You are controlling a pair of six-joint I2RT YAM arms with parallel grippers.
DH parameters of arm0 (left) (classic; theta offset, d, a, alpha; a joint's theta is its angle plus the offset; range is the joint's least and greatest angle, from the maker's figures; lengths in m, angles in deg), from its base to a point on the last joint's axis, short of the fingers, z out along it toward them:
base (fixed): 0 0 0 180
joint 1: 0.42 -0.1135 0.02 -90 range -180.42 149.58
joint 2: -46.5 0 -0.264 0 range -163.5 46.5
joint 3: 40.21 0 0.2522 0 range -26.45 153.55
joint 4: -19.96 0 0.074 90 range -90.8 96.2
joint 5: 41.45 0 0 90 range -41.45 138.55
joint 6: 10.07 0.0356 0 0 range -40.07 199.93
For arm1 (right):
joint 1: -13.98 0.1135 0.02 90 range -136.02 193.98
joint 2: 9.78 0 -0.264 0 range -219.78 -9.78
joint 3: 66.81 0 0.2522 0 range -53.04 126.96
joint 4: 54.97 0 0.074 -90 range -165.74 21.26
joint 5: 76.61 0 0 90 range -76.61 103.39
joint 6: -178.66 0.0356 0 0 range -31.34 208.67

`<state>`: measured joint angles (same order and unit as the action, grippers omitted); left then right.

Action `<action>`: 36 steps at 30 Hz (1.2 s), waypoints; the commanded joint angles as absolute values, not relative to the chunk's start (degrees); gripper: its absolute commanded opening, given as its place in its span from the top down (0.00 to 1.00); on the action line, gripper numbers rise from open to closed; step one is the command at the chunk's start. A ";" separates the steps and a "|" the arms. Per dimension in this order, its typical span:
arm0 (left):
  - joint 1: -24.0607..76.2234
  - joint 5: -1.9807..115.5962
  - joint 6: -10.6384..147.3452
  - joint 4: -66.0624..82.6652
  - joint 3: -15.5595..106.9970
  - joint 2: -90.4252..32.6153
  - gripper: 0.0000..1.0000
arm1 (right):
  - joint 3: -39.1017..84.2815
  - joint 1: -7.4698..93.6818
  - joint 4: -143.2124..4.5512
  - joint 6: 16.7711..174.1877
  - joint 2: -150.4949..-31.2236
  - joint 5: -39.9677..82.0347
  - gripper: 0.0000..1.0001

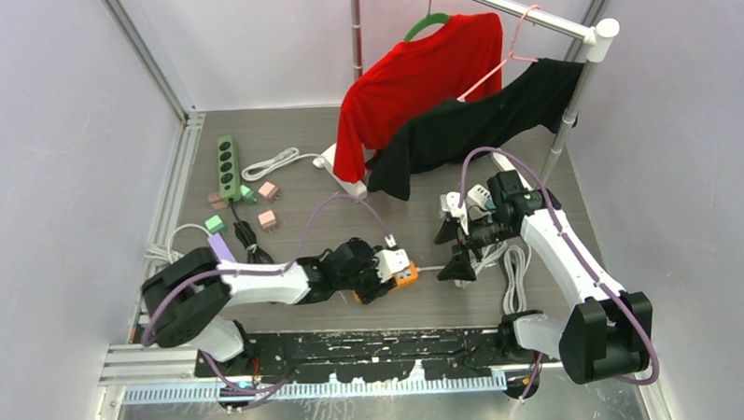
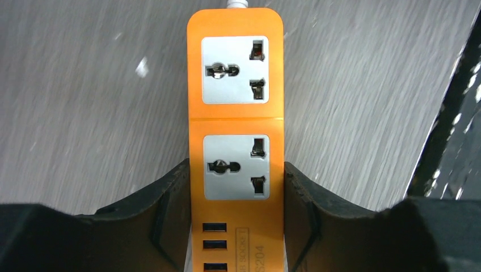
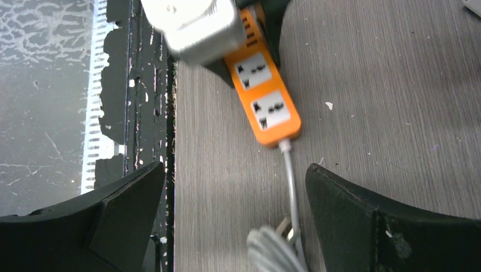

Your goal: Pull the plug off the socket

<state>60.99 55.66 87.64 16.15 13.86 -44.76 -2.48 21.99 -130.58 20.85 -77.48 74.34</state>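
An orange socket strip (image 2: pixel 236 122) lies on the grey table. My left gripper (image 2: pixel 235 166) is shut on it, one black finger (image 2: pixel 170 209) pressed against each long side. Both of its grey outlets and its USB slots stand empty, and no plug shows in them. From above, the strip (image 1: pixel 408 277) sticks out past my left gripper (image 1: pixel 385 280). A grey cable (image 3: pixel 290 181) leaves the strip (image 3: pixel 266 102) and ends in a coiled bundle with metal plug prongs (image 3: pixel 285 224). My right gripper (image 3: pixel 235 167) hangs open over that cable with nothing between its fingers.
A green power strip (image 1: pixel 226 160), small pink and green adapters (image 1: pixel 268 219) and a white cord (image 1: pixel 271 163) lie at the back left. Red (image 1: pixel 410 78) and black (image 1: pixel 477 122) garments hang on a rail at the back right. A coiled cable (image 1: pixel 513 272) lies by the right arm.
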 commanded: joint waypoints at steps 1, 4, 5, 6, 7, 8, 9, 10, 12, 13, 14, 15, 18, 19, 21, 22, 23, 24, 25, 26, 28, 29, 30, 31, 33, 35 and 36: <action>59.48 44.84 85.53 19.66 7.05 -32.26 1.00 | -1.81 21.80 -131.31 19.50 -75.39 76.76 0.00; 58.08 37.60 82.24 21.71 1.73 -22.76 1.00 | -1.80 21.76 -131.38 19.45 -75.47 76.74 0.01; 57.54 35.45 81.16 22.14 -0.49 -19.32 1.00 | -1.80 21.77 -131.39 19.43 -75.48 76.76 0.01; 57.01 33.40 79.95 22.54 -2.05 -16.09 1.00 | -1.80 21.80 -131.40 19.41 -75.44 76.76 0.00; 56.50 31.55 78.72 22.68 -3.29 -13.07 1.00 | -1.80 21.71 -131.47 19.41 -75.46 76.82 0.01; 56.13 29.89 77.73 22.30 -4.40 -9.97 1.00 | -1.74 21.79 -131.48 19.41 -75.46 76.78 0.01; 55.68 27.95 76.65 21.57 -5.15 -7.26 1.00 | -1.65 21.72 -131.48 19.36 -75.48 76.82 0.01; 55.17 26.61 75.76 20.48 -5.72 -4.57 1.00 | -1.71 21.76 -131.49 19.40 -75.45 76.91 0.01; 53.80 22.87 73.20 17.34 -5.99 -0.23 1.00 | -1.72 21.79 -131.47 19.42 -75.44 76.93 0.00; 52.80 21.54 71.80 15.34 -5.79 1.56 1.00 | -1.72 21.80 -131.49 19.42 -75.51 76.91 0.01; 51.51 20.59 70.35 13.16 -5.42 3.39 1.00 | -1.72 21.79 -131.49 19.49 -75.55 77.01 0.00; 50.05 19.96 68.66 10.81 -4.89 4.50 1.00 | -1.72 21.73 -131.47 19.49 -75.57 77.07 0.01; 43.59 19.35 63.10 4.13 -2.89 7.36 1.00 | -1.72 21.77 -131.48 19.49 -75.57 77.10 0.00; 41.52 19.32 61.56 2.16 -2.17 8.45 1.00 | -1.72 21.72 -131.49 19.49 -75.59 77.07 0.01; 37.77 20.44 59.40 -0.62 -0.45 10.57 1.00 | -1.72 21.80 -131.49 19.49 -75.53 77.13 0.01; 36.06 20.90 58.77 -1.40 0.27 11.48 1.00 | -1.72 21.70 -131.49 19.49 -75.55 77.12 0.01; 34.77 21.26 58.40 -1.67 0.92 12.36 1.00 | -1.72 21.74 -131.47 19.49 -75.59 77.16 0.00; 33.46 21.35 58.32 -1.56 1.70 12.86 1.00 | -1.72 21.77 -131.49 19.49 -75.54 77.18 0.00; 32.36 21.13 58.31 -1.20 2.46 12.98 1.00 | -1.72 21.76 -131.49 19.49 -75.59 77.20 0.00; 30.96 20.70 58.37 -0.86 3.42 12.50 1.00 | -1.75 21.74 -131.49 19.49 -75.53 77.26 0.00; 28.13 20.84 57.14 0.61 5.45 10.60 1.00 | -1.83 21.80 -131.49 19.48 -75.47 77.36 0.01; 26.10 21.95 55.73 1.45 6.46 8.74 1.00 | -1.81 21.78 -131.49 19.49 -75.47 77.32 0.01; 23.64 24.18 54.39 2.02 7.17 7.66 1.00 | -1.80 21.75 -131.49 19.47 -75.44 77.32 0.01; 21.14 26.87 52.55 3.29 7.81 5.80 1.00 | -1.80 21.75 -131.49 19.47 -75.36 77.36 0.01; 15.16 32.76 48.08 5.45 9.31 1.28 1.00 | -1.80 21.79 -131.49 19.41 -75.30 77.38 0.01; 10.36 36.59 44.00 6.11 11.52 -2.35 1.00 | -1.88 21.79 -131.49 19.41 -75.19 77.29 0.00; 8.73 37.12 42.49 6.41 12.58 -3.87 1.00 | -1.97 21.76 -131.45 19.41 -75.17 77.32 0.01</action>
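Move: The orange strip is already clamped near its USB end in the left hand, just above the table. The green strip, in the area it is being carried to, lies about 38 cm ahead and 37 cm to the left, roughly level in height. Nearer in are the pink plug, some 24 cm ahead and 27 cm left, the green plug, 22 ahead and 40 left, and the purple strip, 12 ahead and 37 left. From the right hand, the green strip is some 38 cm ahead, 53 cm left and 13 cm lower. The orange strip, kept pinched by the unmoving left fingers, is swept about 30 cm to the left while being lifted some 16 cm, with a smaller reach forward towards the green strip and loose plugs. On the way the left wrist swings round about 80 degrees counter-clockwise, bringing the strip's cord end from pointing right to pointing forward. ##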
